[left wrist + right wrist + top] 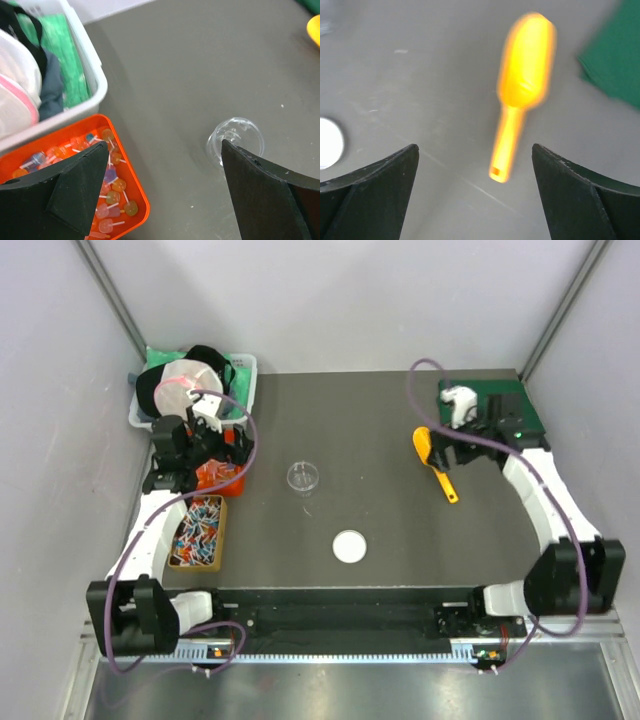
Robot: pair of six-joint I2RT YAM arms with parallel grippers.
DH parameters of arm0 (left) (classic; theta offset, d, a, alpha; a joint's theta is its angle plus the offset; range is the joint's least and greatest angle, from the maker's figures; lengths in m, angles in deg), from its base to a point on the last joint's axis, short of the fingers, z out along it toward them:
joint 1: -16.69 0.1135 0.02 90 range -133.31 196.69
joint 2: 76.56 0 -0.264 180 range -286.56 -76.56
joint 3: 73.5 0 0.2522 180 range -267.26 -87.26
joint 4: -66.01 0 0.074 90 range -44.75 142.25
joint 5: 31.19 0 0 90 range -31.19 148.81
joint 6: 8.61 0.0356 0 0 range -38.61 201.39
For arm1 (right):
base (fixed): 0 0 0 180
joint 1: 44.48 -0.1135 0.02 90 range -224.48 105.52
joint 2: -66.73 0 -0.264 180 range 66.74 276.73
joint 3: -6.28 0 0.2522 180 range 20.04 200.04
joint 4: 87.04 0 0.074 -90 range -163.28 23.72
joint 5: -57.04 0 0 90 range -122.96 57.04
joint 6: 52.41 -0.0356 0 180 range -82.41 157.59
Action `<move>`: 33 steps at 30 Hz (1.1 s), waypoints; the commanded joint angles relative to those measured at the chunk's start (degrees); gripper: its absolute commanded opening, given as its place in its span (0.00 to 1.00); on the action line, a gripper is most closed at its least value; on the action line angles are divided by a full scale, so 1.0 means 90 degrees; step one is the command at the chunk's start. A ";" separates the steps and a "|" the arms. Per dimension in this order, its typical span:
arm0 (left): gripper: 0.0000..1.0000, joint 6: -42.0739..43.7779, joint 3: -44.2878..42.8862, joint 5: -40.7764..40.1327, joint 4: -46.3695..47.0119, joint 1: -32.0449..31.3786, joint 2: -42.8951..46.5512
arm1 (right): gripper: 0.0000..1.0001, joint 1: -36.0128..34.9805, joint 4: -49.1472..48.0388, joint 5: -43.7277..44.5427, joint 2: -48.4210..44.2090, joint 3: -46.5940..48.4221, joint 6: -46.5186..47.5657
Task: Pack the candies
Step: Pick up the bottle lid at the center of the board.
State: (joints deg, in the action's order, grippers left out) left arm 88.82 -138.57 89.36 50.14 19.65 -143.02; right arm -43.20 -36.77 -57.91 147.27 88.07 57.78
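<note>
The candies [198, 530], tiny sweets in red, blue and white wrappers, fill a wooden box [222, 532] at the table's left edge. Just behind that box my left gripper [228, 448] hovers open and holds nothing. In the left wrist view one finger of the left gripper [163, 145] is over an orange tray [137, 192] and the other is beside a clear cup [235, 135]. An orange scoop [433, 462] lies flat on the table at the right. My right gripper [475, 147] is open above it, and the scoop [525, 75] handle points into the gap, untouched.
The orange tray holds lollipops [107, 170]. A white bin [245, 370] of bags stands at the back left, and a green mat [510, 405] lies at the back right. The clear cup [304, 477] is mid-table, with a white round lid [350, 546] nearer the front.
</note>
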 commanded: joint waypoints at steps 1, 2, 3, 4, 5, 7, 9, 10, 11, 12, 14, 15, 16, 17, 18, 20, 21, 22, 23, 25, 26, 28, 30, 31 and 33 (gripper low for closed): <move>0.99 0.0025 0.0115 -0.0035 0.0498 -0.0026 -0.0320 | 0.91 -0.1565 -0.0091 0.0564 -0.0793 -0.0507 0.0101; 0.99 -0.0004 0.0115 -0.0006 0.0527 -0.0046 -0.0360 | 0.89 -0.1781 -0.0208 0.0613 -0.0813 -0.0576 0.0043; 0.99 -0.0024 0.0115 0.0014 0.0576 -0.0046 -0.0428 | 0.88 -0.1957 -0.0287 0.0614 -0.0765 -0.0683 -0.0074; 0.99 -0.0043 0.0154 0.0024 0.0615 -0.0046 -0.0448 | 0.86 -0.2307 -0.0355 0.0575 -0.0716 -0.0723 -0.0133; 0.99 -0.0063 0.0173 0.0034 0.0693 -0.0056 -0.0458 | 0.83 -0.2465 -0.0423 0.0565 -0.0551 -0.0752 -0.0172; 0.99 -0.0063 0.0232 0.0063 0.0869 -0.0075 -0.0468 | 0.77 -0.3010 -0.0580 0.0730 -0.0365 -0.0782 -0.0192; 0.99 -0.0072 0.0261 0.0073 0.0956 -0.0124 -0.0506 | 0.72 -0.3402 -0.0639 0.0887 -0.0014 -0.0762 -0.0153; 0.99 -0.0073 0.0252 0.0063 0.0976 -0.0134 -0.0526 | 0.71 -0.3568 -0.0668 0.0994 0.0113 -0.0752 -0.0143; 0.99 -0.0082 0.0242 0.0063 0.0977 -0.0153 -0.0565 | 0.70 -0.3918 -0.0697 0.1082 0.0221 -0.0743 -0.0133; 0.99 -0.0092 0.0232 0.0063 0.0996 -0.0153 -0.0585 | 0.65 -0.4057 -0.0736 0.1150 0.0425 -0.0742 -0.0124; 0.99 -0.0131 0.0252 0.0015 0.1035 -0.0163 -0.0556 | 0.63 -0.4427 -0.0815 0.1365 0.0631 -0.0713 -0.0095; 0.99 -0.0141 0.0271 0.0014 0.1064 -0.0153 -0.0536 | 0.60 -0.4516 -0.0834 0.1405 0.0845 -0.0694 -0.0085; 0.99 -0.0151 0.0310 0.0005 0.1093 -0.0163 -0.0526 | 0.60 -0.4575 -0.0883 0.1463 0.0944 -0.0674 -0.0094; 0.99 -0.0151 0.0330 -0.0005 0.1113 -0.0163 -0.0478 | 0.59 -0.4614 -0.0873 0.1473 0.1051 -0.0626 -0.0094; 0.99 -0.0151 0.0359 -0.0015 0.1104 -0.0163 -0.0448 | 0.59 -0.4702 -0.0854 0.1473 0.1139 -0.0587 -0.0104; 0.99 -0.0141 0.0398 -0.0044 0.1104 -0.0163 -0.0351 | 0.54 -0.4809 -0.0825 0.1512 0.1335 -0.0557 -0.0094; 0.99 -0.0112 0.0437 -0.0064 0.1113 -0.0153 -0.0312 | 0.52 -0.4916 -0.0824 0.1512 0.1355 -0.0557 -0.0104; 0.99 -0.0102 0.0457 -0.0083 0.1113 -0.0153 -0.0273 | 0.52 -0.4995 -0.0824 0.1493 0.1384 -0.0576 -0.0114; 0.99 -0.0073 0.0476 -0.0103 0.1094 -0.0153 -0.0214 | 0.52 -0.5044 -0.0824 0.1493 0.1384 -0.0605 -0.0124; 0.99 -0.0053 0.0476 -0.0210 0.1094 -0.0153 -0.0165 | 0.51 -0.5210 -0.0854 0.1473 0.1394 -0.0683 -0.0153; 0.99 -0.0063 0.0467 -0.0278 0.1094 -0.0153 -0.0155 | 0.51 -0.5239 -0.0892 0.1502 0.1394 -0.0790 -0.0163; 0.99 -0.0063 0.0457 -0.0463 0.1123 -0.0153 -0.0136 | 0.51 -0.5318 -0.1029 0.1619 0.1442 -0.0889 -0.0163; 0.99 -0.0150 0.0447 -0.0600 0.1133 -0.0153 -0.0106 | 0.50 -0.5337 -0.1107 0.1678 0.1550 -0.0986 -0.0172; 0.99 -0.0151 0.0447 -0.0698 0.1142 -0.0153 -0.0097 | 0.50 -0.5347 -0.1127 0.1688 0.1569 -0.1016 -0.0182; 0.99 -0.0151 0.0447 -0.0767 0.1113 -0.0144 -0.0067 | 0.49 -0.5367 -0.1166 0.1708 0.1599 -0.1103 -0.0211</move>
State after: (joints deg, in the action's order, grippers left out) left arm 87.94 -134.57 85.16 57.07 18.38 -145.53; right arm -90.78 -44.90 -43.72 160.60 79.42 56.84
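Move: The bottle lid lies on the board about 18 cm back and 23 cm to the left of the right hand, some 15 cm below it. Nearly under that hand is the scoop, only 2 cm ahead; the green cloth lies 17 cm ahead and 17 cm right, and the clear bottle stands 35 cm left and 3 cm back. From the left hand the lid is roughly 20 cm back, 22 cm right and 22 cm down. The right hand leaves the scoop and sweeps left and back towards the bottle lid, about 21 cm left and 13 cm back, first rising a little, then sinking to end some 12 cm lower, just beyond the lid's far edge without touching it. On the way it turns about 40 degrees counter-clockwise and its fingers close to half open, while the empty left hand dips 3 to 4 cm over the candies' side and comes partly back up. ##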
